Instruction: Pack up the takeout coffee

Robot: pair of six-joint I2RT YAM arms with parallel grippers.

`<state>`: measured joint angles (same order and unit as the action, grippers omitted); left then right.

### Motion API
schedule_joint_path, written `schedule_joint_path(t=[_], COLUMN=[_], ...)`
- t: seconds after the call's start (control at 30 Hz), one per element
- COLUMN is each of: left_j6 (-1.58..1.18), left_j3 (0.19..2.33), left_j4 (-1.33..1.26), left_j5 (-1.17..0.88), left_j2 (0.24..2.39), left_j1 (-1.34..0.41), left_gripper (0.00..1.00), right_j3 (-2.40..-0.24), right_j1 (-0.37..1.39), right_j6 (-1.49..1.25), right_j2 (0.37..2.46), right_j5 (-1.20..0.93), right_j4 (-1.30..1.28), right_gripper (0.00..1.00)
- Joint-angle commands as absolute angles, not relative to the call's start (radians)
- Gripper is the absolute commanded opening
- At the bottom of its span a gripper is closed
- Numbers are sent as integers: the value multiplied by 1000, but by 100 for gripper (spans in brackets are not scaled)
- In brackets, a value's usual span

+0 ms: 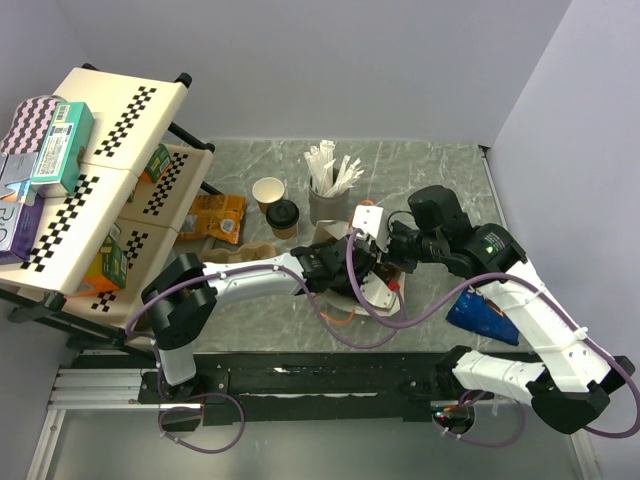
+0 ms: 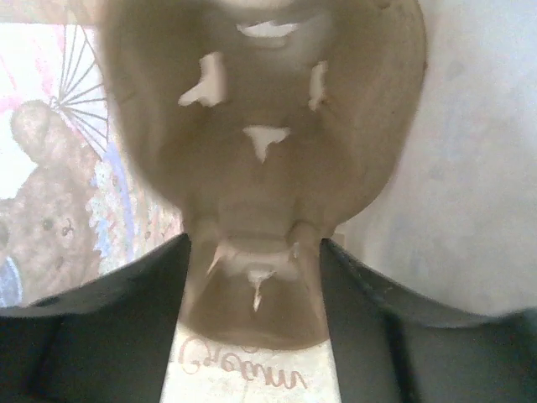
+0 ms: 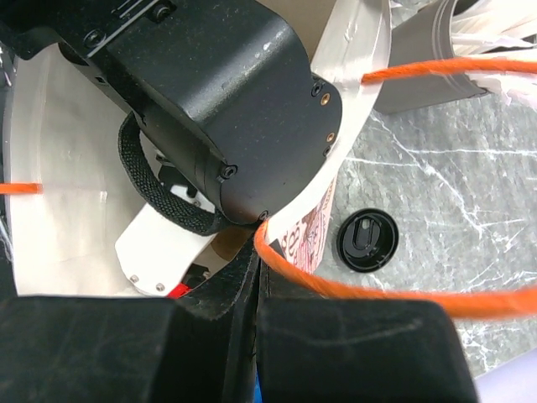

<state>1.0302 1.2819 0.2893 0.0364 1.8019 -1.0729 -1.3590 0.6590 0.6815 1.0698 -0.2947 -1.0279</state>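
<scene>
Two takeout coffee cups stand at the back of the table: an open kraft cup (image 1: 268,191) and one with a black lid (image 1: 283,215). A separate, loose black lid also shows past the bag in the right wrist view. My left gripper (image 1: 358,268) reaches into a white paper bag (image 1: 378,298) with orange handles. Its fingers (image 2: 126,336) flank a brown moulded cup carrier (image 2: 260,151) that fills the gap between them; whether they clamp it is unclear. My right gripper (image 1: 388,262) is shut on the bag's rim (image 3: 336,168), its jaws (image 3: 256,277) pressed together.
A grey cup of white sticks (image 1: 328,195) stands behind the bag. Orange snack packets (image 1: 215,215) and brown cardboard (image 1: 248,250) lie to the left. A rack with boxes (image 1: 90,190) fills the left side. A blue pouch (image 1: 485,318) lies at the right.
</scene>
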Motion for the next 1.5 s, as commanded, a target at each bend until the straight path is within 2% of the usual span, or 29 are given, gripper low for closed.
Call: schedule_joint_path(t=[0.0, 0.03, 0.13, 0.47, 0.53, 0.83, 1.07, 1.3, 1.47], left_j6=[982, 968, 919, 804, 796, 805, 735, 632, 534], left_j3=[1253, 1246, 1233, 1217, 1200, 1105, 1108, 1201, 1264], left_j4=[321, 310, 267, 281, 279, 206, 175, 172, 138], left_j5=[8, 8, -40, -205, -245, -457, -581, -675, -667], left_j2=[1792, 1775, 1729, 1615, 1597, 1494, 1460, 1405, 1353], left_j1=[-1057, -1049, -1043, -1011, -1003, -959, -919, -896, -882], left_gripper=[74, 81, 89, 94, 99, 100, 100, 99, 99], right_j3=[-1364, -1358, -1359, -1335, -1325, -1261, -1224, -1224, -1247], right_j1=[695, 695, 693, 695, 695, 692, 675, 629, 615], right_j6=[669, 669, 663, 673, 667, 670, 663, 618, 620], right_j2=[1026, 1025, 1029, 1023, 1017, 1006, 1000, 1005, 1023], right_j5=[-390, -377, -377, -328, -319, -262, -235, -252, -235], right_j4=[-931, -925, -916, -896, -882, -845, -828, -819, -813], right_gripper=[0, 0, 0, 0, 0, 0, 0, 0, 0])
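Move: The drink carrier is already inside the paper bag and between the left fingers, its middle only about 1 cm ahead, 2 cm right and 3 cm below. The bag's middle is level with that hand fore and aft, some 3 cm left and 3 cm above; the loose black lid is roughly 10 cm ahead and 11 cm right, 9 cm down. From the right hand, at the bag's rim, the carrier lies about 5 cm back, 8 cm left and 20 cm below. Left fingers open off the carrier and withdraw some 12 cm up, 6 back; right keeps the bag's rim. ##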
